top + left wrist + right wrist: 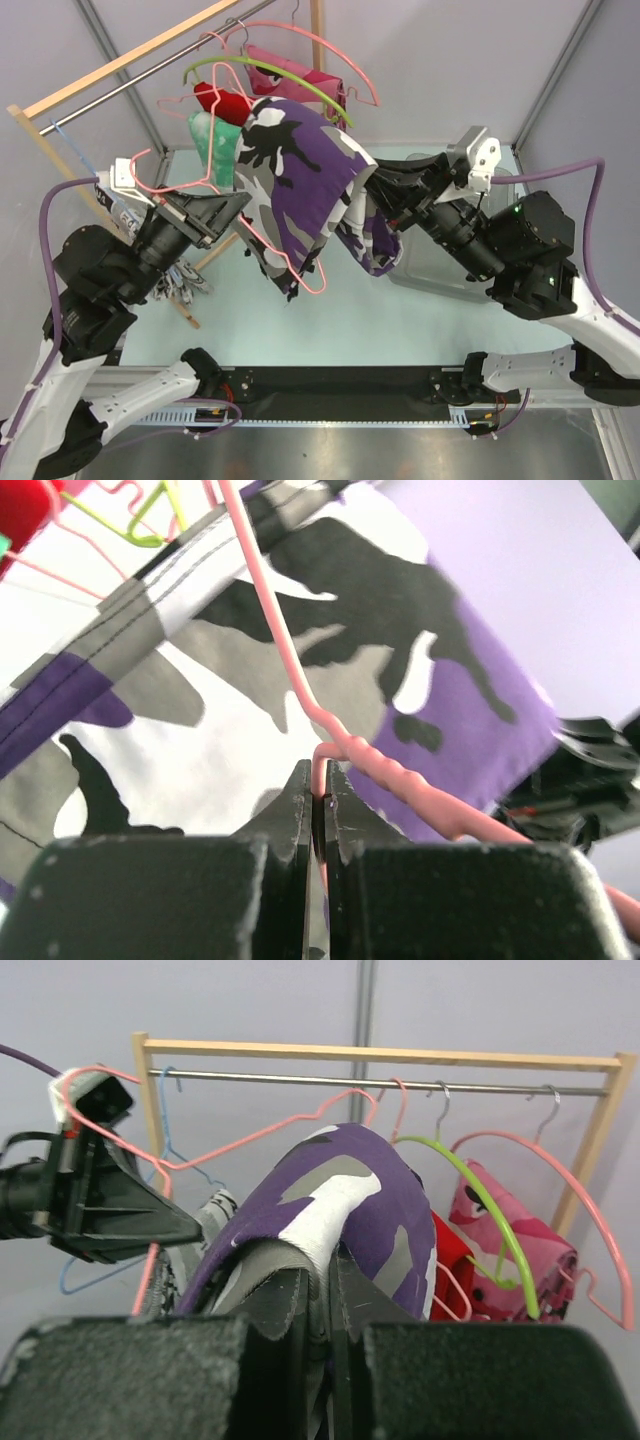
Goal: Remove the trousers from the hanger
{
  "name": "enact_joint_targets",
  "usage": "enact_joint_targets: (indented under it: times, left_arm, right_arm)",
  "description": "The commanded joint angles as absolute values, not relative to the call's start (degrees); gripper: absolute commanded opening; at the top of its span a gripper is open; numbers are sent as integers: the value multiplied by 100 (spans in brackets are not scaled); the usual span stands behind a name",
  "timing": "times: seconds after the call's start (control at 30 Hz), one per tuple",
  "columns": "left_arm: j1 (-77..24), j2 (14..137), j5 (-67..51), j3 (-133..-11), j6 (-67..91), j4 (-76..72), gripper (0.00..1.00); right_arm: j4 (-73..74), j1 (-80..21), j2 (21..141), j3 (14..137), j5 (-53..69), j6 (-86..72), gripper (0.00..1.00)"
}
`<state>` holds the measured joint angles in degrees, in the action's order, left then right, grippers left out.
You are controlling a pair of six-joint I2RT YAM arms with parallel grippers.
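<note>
The camouflage trousers [300, 175] hang draped over the thin pink hanger [322, 285] in mid-air, in front of the rack. My left gripper [240, 207] is shut on the hanger's wire [290, 660], pinching it just below a bend, with the trousers [200, 730] right behind it. From the right, my right gripper [372, 187] is shut on a fold of the trousers [350, 1190]. The cloth bulges up over its fingertips [300, 1290]. The right wrist view shows the hanger [250, 1135] running left to the left gripper [190, 1228].
A wooden rack [130, 60] with a metal rail [380, 1082] stands at the back. On it hang a lime-green hanger [480, 1200], a pink garment [510, 1230], a red one [220, 98] and a green-white one [215, 140]. A newsprint garment [185, 278] lies at the left.
</note>
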<state>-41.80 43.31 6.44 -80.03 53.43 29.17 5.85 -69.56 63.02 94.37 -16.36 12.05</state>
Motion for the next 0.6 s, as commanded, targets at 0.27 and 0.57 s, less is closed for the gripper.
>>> enact_joint_targets:
  times: [0.27, 0.57]
  left_arm:
    - [-4131, 4412, 1354, -8209, 3990, 4623, 0]
    - [-4131, 4509, 1248, -8209, 3920, 4728, 0]
  right_arm:
    - [-1845, -6961, 5063, 8938, -3453, 1924, 0]
    - [-2101, -6952, 5019, 9219, -3911, 2592, 0]
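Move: The left hand already pinches the pink hanger by its neck; the middle of the trousers lies about 11 cm to that hand's right, some 4 cm farther out and roughly level. From the right hand, already gripping their far edge, the middle of the trousers is about 13 cm to the left, level fore and aft, some 7 cm lower. The green hanger stands about 22 cm ahead, 20 cm left and 8 cm below the right hand. Still pinching the bunched edge of the trousers, the right hand draws them away from the left hand and the hanger, going right about 5.5 cm and forward some 3 cm, sinking and then easing back up a little, while turning about 20 degrees clockwise. The left hand keeps the hanger neck shut in its fingers, dips about 4 cm and rolls its left side up some 10 degrees. ##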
